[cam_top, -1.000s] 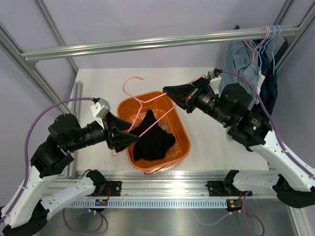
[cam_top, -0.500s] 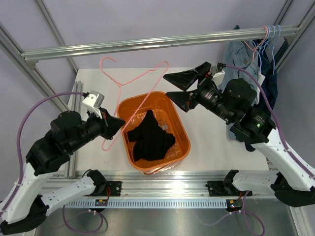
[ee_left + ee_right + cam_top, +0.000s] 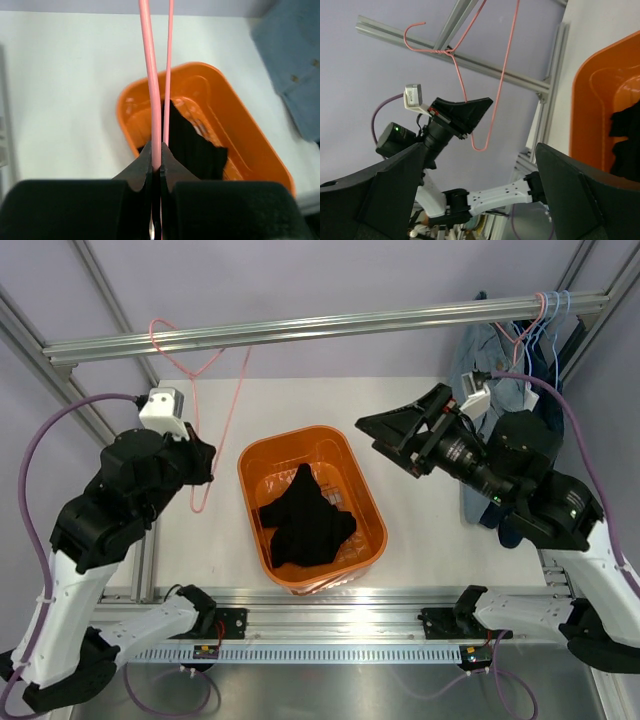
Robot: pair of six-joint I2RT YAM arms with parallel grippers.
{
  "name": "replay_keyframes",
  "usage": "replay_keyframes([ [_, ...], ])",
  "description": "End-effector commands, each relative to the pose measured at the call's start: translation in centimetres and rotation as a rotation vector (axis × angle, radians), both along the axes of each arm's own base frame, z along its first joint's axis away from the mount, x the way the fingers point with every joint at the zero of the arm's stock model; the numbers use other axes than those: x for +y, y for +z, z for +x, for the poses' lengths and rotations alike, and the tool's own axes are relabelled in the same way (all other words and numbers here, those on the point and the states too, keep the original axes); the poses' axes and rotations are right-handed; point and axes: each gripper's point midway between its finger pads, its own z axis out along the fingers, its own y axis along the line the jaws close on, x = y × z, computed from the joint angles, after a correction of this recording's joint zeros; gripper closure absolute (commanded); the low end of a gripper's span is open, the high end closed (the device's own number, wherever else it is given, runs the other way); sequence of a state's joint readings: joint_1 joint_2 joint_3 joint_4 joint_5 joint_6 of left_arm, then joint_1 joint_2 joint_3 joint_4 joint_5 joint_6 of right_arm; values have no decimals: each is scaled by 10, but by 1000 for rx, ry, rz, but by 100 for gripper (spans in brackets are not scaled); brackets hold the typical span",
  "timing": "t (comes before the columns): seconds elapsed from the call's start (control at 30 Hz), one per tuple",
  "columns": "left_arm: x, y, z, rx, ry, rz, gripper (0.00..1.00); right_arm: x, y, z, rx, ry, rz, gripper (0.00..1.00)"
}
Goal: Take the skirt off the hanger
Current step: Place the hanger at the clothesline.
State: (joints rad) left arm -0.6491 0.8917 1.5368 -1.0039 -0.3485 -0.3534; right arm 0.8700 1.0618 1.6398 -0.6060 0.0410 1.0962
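An empty pink hanger [image 3: 235, 390] is held up at the left, its hook by the left end of the overhead rail [image 3: 330, 328]. My left gripper [image 3: 198, 462] is shut on one of its wires [image 3: 152, 100]; the right wrist view shows the same hanger [image 3: 505, 75] pinched in the left gripper [image 3: 470, 107]. My right gripper [image 3: 372, 432] is open and holds nothing, above the table right of the basket; its jaws [image 3: 480, 165] point at the left arm. The light-blue denim shirt [image 3: 485, 365] hangs at the back right, and its edge [image 3: 290, 60] shows in the left wrist view.
An orange basket [image 3: 370, 505] in the middle of the table holds a black garment [image 3: 305, 520]. Several pink and blue hangers [image 3: 545, 312] hook over the rail's right end, with dark navy jeans [image 3: 548, 425] beside the shirt. Slanted frame posts stand at both sides.
The right gripper let go of the pink hanger, opened wide and drew back to the right. The left arm carried the hanger back and to the left, to the rail.
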Motion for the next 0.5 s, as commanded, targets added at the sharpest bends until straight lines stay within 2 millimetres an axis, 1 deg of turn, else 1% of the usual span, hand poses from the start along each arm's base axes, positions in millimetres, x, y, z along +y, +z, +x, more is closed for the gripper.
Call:
replay_keyframes([
  [0.0,14,15,20,-30,64,30,100,-40,-2,-1,-81,-114,-100,0],
  [0.03,16,14,25,-25,72,35,100,-45,-4,-1,-101,-128,-129,0],
  [0.07,22,13,32,-18,84,45,100,-54,-4,0,-111,-163,-139,1],
  [0.1,24,12,36,-18,91,50,100,-60,-9,1,-105,-182,-164,1],
  [0.13,36,13,42,-22,132,54,100,-68,-10,2,-117,-211,-184,0],
  [0.2,39,13,50,-23,119,59,100,-78,-12,1,-128,-237,-196,1],
  [0.23,49,10,54,-16,151,62,100,-81,-13,1,-136,-250,-203,1],
  [0.27,51,8,56,-10,151,66,100,-88,-9,-2,-148,-264,-193,1],
  [0.3,54,5,58,-1,160,72,100,-91,-9,-2,-155,-273,-200,0],
  [0.33,62,-3,62,17,187,80,100,-95,-7,-2,-162,-288,-200,0],
  [0.4,68,-6,65,11,201,79,100,-100,-3,-4,-191,-296,-207,0],
  [0.43,78,-9,67,18,233,77,100,-102,-3,-3,-191,-306,-212,1],
  [0.47,79,-17,69,34,227,75,100,-102,-3,-2,-193,-310,-222,0],
])
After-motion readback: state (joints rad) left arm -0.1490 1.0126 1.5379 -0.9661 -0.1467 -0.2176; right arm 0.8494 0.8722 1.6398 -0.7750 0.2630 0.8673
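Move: The clothesline stretch meant for the hanger held by the left hand lies about 12 cm ahead of that hand, 12 cm to its left and 14 cm above. Below the left hand, the orange basket is centred some 8 cm ahead and 15 cm right, the black skirt in it roughly 4 cm ahead and 14 cm right, both over 30 cm down. From the right hand the same stretch is about 15 cm ahead, 37 cm left and slightly higher. Leftward and forward, about 8 cm and 6 cm, the left hand carries the pink hanger towards the left part of the clothesline, sinking a little and turning some 15 degrees counter-clockwise, its fingers still shut on the wire. The empty right hand swings about 9 cm right, away from the basket, turning clockwise with its fingers staying wide open. ##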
